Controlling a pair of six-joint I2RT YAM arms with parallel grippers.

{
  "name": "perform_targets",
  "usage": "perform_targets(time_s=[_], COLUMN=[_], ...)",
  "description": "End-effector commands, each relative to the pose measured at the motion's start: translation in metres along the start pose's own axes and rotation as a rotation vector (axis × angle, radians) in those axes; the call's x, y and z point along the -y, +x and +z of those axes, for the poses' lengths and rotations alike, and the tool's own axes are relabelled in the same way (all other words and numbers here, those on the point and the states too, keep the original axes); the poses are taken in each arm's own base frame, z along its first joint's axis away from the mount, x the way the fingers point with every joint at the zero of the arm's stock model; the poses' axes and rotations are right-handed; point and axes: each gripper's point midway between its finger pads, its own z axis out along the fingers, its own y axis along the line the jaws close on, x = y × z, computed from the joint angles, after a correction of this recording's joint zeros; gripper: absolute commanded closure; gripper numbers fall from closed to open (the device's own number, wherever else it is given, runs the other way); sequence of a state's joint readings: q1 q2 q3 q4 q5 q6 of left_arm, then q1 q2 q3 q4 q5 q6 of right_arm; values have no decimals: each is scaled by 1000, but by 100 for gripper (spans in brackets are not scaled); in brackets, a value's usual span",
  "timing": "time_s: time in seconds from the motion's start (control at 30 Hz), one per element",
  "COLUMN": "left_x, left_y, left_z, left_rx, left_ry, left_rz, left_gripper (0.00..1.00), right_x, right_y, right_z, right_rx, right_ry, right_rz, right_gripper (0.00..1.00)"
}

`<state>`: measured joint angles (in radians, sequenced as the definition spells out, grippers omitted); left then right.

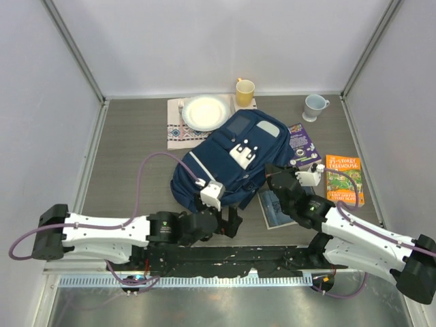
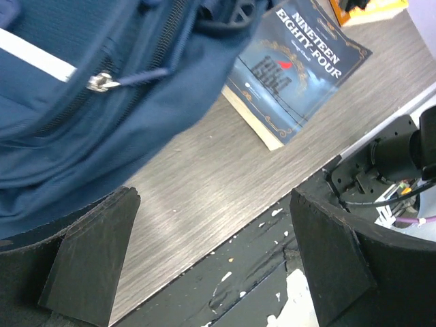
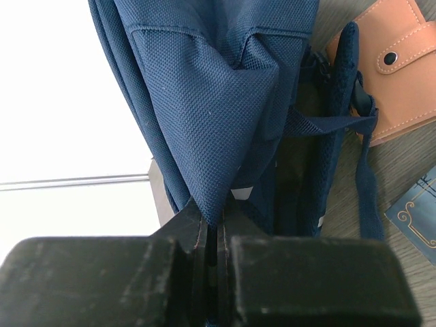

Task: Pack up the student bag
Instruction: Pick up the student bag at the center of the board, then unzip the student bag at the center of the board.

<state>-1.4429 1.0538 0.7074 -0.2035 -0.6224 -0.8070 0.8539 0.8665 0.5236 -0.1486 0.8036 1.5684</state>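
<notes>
The navy student bag [image 1: 228, 160] lies in the middle of the table, white stripe and white buckle patch up. My right gripper [image 1: 274, 176] is shut on a fold of the bag's fabric [image 3: 204, 122] at its right edge and pinches it tight. My left gripper [image 1: 231, 223] is open and empty just in front of the bag's near edge, over the table top. In the left wrist view the bag [image 2: 82, 102] with a silver zipper pull [image 2: 101, 82] fills the upper left. A dark blue book, Nineteen Eighty-Four [image 2: 300, 68], lies beside the bag [image 1: 274, 208].
A purple book [image 1: 301, 144] and an orange-green book [image 1: 344, 179] lie right of the bag. A tan wallet [image 3: 398, 65] shows beside the bag. A white plate [image 1: 206, 112] on a patterned mat, a yellow cup [image 1: 244, 90] and a pale mug [image 1: 315, 107] stand at the back.
</notes>
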Motion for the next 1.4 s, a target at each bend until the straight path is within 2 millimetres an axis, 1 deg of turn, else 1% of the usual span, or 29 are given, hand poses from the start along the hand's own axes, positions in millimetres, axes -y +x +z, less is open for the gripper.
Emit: perform_targets(time_s=[0.0,0.07,0.1,0.13,0.17,0.2,0.23,0.27,0.3,0.33,0.4,0.43,0.47,0.57,0.6,0.63,0.7,0.73,0.8,0.83,0.87,0.93,1.0,1.1,1.13,1.23,1.3,1.37], left_x=[25,36,37,42,43,42,45,43,40,42,38,40,41,35,36,33,34,32,28,28,27,31,38,40,41,40,38,34], left_y=[-13,-5,-3,-5,-5,2,-2,-3,3,-2,-6,-6,-8,-12,-16,-18,-24,-31,-30,-36,-36,-47,-53,-59,-60,-62,-59,-59], left_z=[13,22,26,30,32,40,43,47,53,57,62,66,68,79,80,83,85,84,88,85,86,81,81,80,79,79,79,80], left_rx=[115,117,122,139,149,148,179,204,211,256,309,330,343,408,428,457,494,531,552,582,592,628,635,655,658,660,657,659], left_ry=[41,74,72,86,86,71,82,64,50,61,35,34,32,-29,-36,-68,-82,-101,-118,-124,-134,-119,-110,-109,-107,-118,-127,-145], left_rz=[-64,-63,-58,-64,-51,-33,-54,-62,-46,-76,-90,-98,-98,-69,-63,-51,-51,-59,-67,-86,-80,-101,-87,-103,-107,-103,-99,-101], left_gripper=[0,0,0,0,0,0,0,0,0,0,0,0,0,1,2,3,4,5,6,7,7,8,8,11,14,17,20,28], right_x=[-67,-67,-68,-68,-68,-68,-69,-70,-70,-72,-72,-72,-71,-71,-72,-71,-69,-69,-69,-67,-68,-66,-62,-59,-57,-54,-54,-54], right_y=[-40,-38,-37,-34,-33,-33,-31,-30,-30,-27,-26,-26,-24,-23,-22,-22,-22,-21,-22,-22,-23,-23,-25,-26,-25,-24,-22,-20], right_z=[-12,-14,-15,-16,-16,-18,-19,-20,-22,-24,-26,-27,-28,-31,-32,-32,-33,-33,-35,-36,-37,-38,-38,-38,-38,-38,-37,-38], right_rx=[124,109,98,80,74,63,47,38,29,8,-10,-17,-29,-50,-55,-58,-65,-68,-76,-77,-80,-82,-78,-73,-74,-79,-85,-95], right_ry=[-136,-130,-132,-130,-128,-129,-129,-131,-130,-133,-132,-135,-133,-139,-142,-142,-142,-142,-144,-142,-145,-144,-138,-131,-129,-124,-126,-126], right_rz=[245,239,242,238,237,242,244,246,252,259,267,273,274,286,289,291,294,294,295,292,294,292,290,283,280,279,282,272], right_gripper=[99,99,99,99,99,99,99,99,99,99,99,99,99,99,99,99,99,99,99,99,99,99,99,99,99,99,99,99])
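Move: The near side edge of the student bag, which the right fingers already hold up, lies about 10 cm ahead of the left hand and 9 cm to its right, almost level. The bag's middle is roughly 20 cm straight ahead and 10 cm lower; the 1984 book lies some 18 cm right, 6 cm ahead and 14 cm below. From the right hand that edge is about 5 cm back, 5 cm left and 4 cm lower. Rightward and down first, the left hand dips about 5 cm below its start, then pushes forward and rises again towards the bag's near side edge beside the right gripper, tilting its fingers up some 25 degrees and turning counter-clockwise; near the end the wide-open fingers begin to close around that edge. The right hand keeps its pinch, drawing slightly back and lifting about 3 cm. ##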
